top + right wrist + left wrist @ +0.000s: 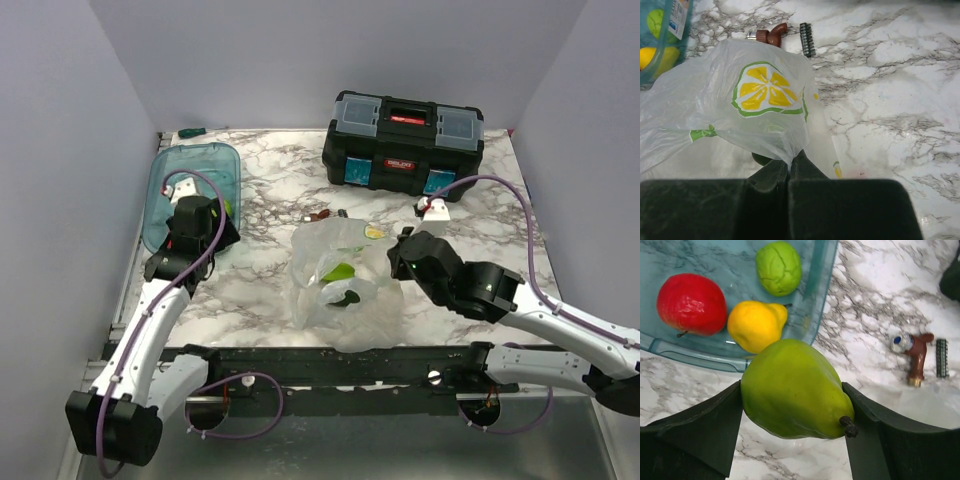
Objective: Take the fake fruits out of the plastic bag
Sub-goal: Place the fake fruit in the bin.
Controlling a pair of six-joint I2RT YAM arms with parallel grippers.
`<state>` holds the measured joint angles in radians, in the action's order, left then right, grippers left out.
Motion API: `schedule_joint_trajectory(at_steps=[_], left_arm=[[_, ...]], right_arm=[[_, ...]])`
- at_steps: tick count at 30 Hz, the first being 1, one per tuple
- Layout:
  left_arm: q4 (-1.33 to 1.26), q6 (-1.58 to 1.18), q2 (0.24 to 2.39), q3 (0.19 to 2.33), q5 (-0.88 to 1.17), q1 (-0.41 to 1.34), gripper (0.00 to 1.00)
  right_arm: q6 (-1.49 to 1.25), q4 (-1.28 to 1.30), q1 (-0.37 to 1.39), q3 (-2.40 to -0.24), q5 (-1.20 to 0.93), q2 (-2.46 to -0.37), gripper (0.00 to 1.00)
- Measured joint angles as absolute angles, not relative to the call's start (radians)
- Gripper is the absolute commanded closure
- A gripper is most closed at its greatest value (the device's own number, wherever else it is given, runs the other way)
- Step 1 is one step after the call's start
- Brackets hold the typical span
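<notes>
My left gripper (792, 388) is shut on a green pear-shaped fake fruit (790, 390), held just beside the rim of the teal tub (816, 315). Inside the tub lie a red fruit (690, 302), a yellow one (756, 325) and a lime-green one (778, 267). The clear plastic bag (340, 290) with a lemon print (765, 90) lies mid-table. In it show a lime-green fruit (340, 272) and a dark green one (348, 296). My right gripper (790, 161) is shut on a pinch of the bag's film (785, 145) at its right side.
A black toolbox (403, 145) stands at the back. A small brown fitting (915, 357) and a black toothed strip (941, 357) lie just behind the bag. The teal tub (200, 150) is at the back left, near the wall.
</notes>
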<state>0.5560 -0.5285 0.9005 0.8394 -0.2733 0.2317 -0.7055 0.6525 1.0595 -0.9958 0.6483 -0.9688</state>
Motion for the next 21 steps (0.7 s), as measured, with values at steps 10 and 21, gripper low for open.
schedule_joint_trajectory(at_steps=[10, 21], left_arm=[[0.437, -0.669, 1.208, 0.968, -0.119, -0.078, 1.0], [0.511, -0.636, 1.634, 1.343, -0.009, -0.167, 1.0]], right_arm=[[-0.63, 0.633, 1.06, -0.995, 0.664, -0.982, 0.99], [-0.627, 0.615, 1.06, -0.969, 0.645, -0.887, 0.99]])
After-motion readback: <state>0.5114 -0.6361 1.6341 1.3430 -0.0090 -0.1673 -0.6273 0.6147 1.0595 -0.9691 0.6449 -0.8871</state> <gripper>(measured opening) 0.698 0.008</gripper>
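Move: Just off the near right corner of the bin, the left hand already grips the big green fruit; the bin's middle is about 15 cm ahead, 13 cm to the left and 13 cm below. Inside, the yellow fruit sits some 6 cm ahead and 9 cm left, the red apple about 8 cm farther left, and the small green fruit roughly 13 cm ahead and 7 cm left. From the right hand, the bin's middle is about 47 cm left and 15 cm ahead. Carrying the big green fruit over the bin, the left hand sweeps some 15 cm forward and 9 cm left, with most of the leftward travel early, and sinks slightly. It passes beyond the yellow fruit while the wrist turns about 15 degrees counter-clockwise, drops its left side and tips further down; the fingers keep their grip. ##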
